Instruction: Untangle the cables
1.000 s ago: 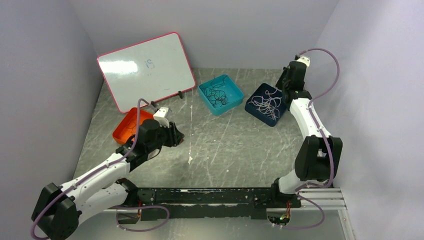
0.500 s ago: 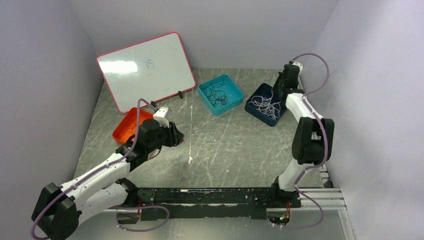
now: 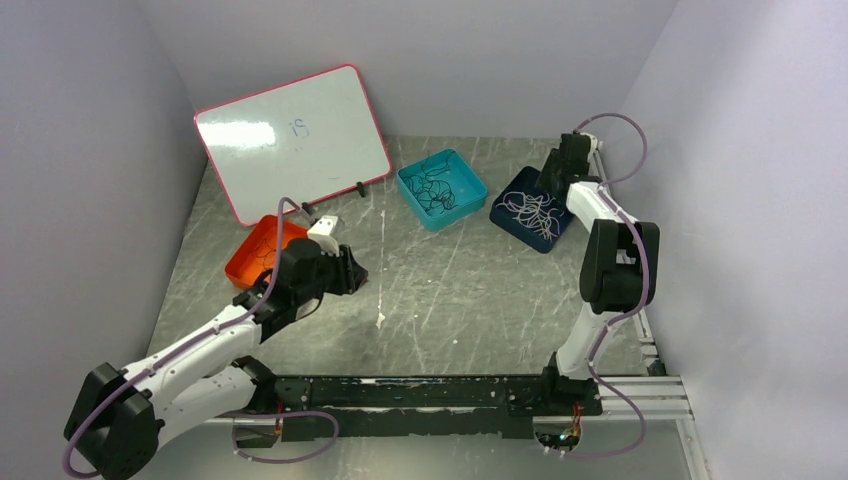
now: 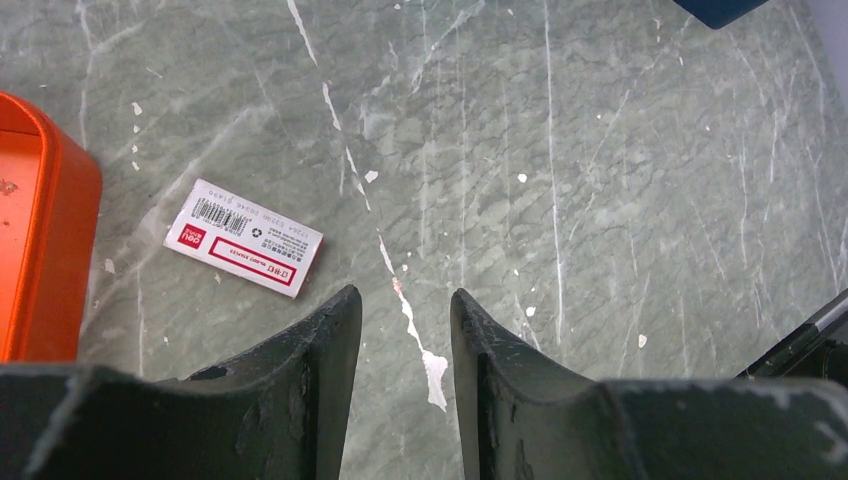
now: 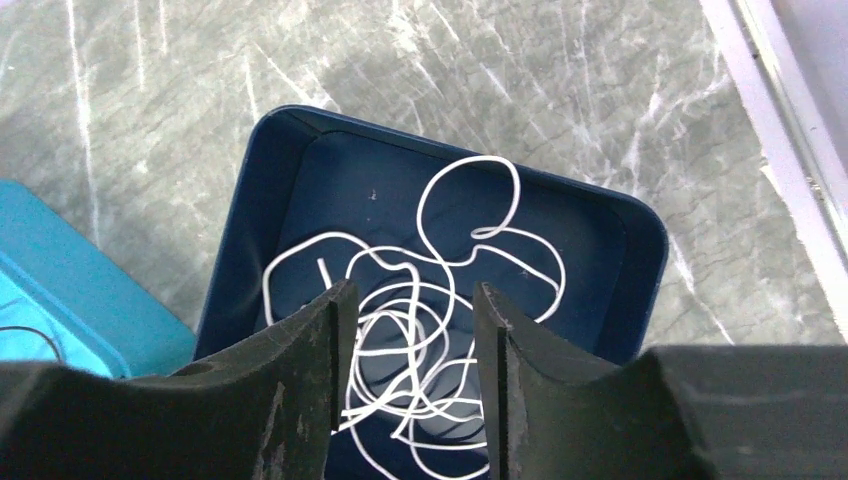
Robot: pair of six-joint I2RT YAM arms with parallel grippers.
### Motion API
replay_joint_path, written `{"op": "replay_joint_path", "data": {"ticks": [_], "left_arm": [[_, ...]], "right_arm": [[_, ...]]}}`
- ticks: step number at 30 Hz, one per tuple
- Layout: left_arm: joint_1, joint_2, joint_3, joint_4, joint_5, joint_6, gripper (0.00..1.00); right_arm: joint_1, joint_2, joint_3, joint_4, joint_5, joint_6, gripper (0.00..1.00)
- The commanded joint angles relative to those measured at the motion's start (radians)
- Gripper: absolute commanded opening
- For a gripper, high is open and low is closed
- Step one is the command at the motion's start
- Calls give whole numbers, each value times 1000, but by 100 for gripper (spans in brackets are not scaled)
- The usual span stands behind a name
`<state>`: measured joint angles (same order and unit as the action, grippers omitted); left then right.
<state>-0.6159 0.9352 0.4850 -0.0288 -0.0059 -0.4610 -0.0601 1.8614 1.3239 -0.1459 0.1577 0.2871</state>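
Note:
White cables (image 3: 533, 210) lie in a loose tangle in the dark blue tray (image 3: 500, 213) at the back right. My right gripper (image 3: 553, 172) hangs over that tray's far side. In the right wrist view it (image 5: 412, 292) stands open, and the white cables (image 5: 405, 325) show through the gap below its fingers, not pinched. Black cables (image 3: 432, 192) sit coiled in the teal tray (image 3: 473, 175). My left gripper (image 3: 355, 272) is open over bare marble, and nothing is between its fingers (image 4: 405, 295).
An orange tray (image 3: 240, 268) sits just left of the left wrist, its wall (image 4: 40, 220) close to the fingers. A small white labelled box (image 4: 243, 237) lies on the table. A whiteboard (image 3: 292, 140) leans at the back left. Walls close in on both sides.
The right arm has folded its elbow inward and its wrist has dropped lower over the blue tray. Its jaws have parted and the white cables lie more bunched. The left arm has not moved.

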Motion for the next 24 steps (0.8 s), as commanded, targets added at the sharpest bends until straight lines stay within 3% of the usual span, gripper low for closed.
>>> {"op": "replay_joint_path", "data": {"ticks": [1, 7, 13, 20, 24], "left_arm": [[6, 14, 25, 6, -3, -8, 44], [7, 14, 24, 7, -3, -8, 45], [6, 17, 27, 8, -4, -10, 45], [6, 7, 70, -49, -37, 1, 46], [7, 0, 153, -145, -141, 17, 47]], "right_arm": [[-9, -35, 26, -21, 48, -14, 53], [-9, -89, 43, -35, 84, -31, 67], [-9, -145, 28, -19, 77, -27, 68], [-9, -245, -42, 29, -184, 33, 66], [0, -371, -79, 44, -385, 126, 67]]}}
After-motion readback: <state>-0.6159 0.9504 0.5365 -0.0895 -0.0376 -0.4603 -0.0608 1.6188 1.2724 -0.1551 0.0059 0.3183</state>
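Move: The loose white cables lie in the dark blue box, their middle roughly 6 cm back from the right hand, 2 cm to its left and 7 cm below it. The teal box stands around 25 cm to the right hand's left and some 2 cm back, about as far below. From the left hand, the white cables are about 18 cm ahead, 47 cm to the right and 9 cm lower. No new contact: the empty right hand leaves the white cables in the dark blue box, its already parted fingers opening plainly wider at first while it barely shifts. It then climbs about 9 cm, its fingers tipping up some 10 degrees, and late in the climb swings about 4 cm left and draws back a little. ##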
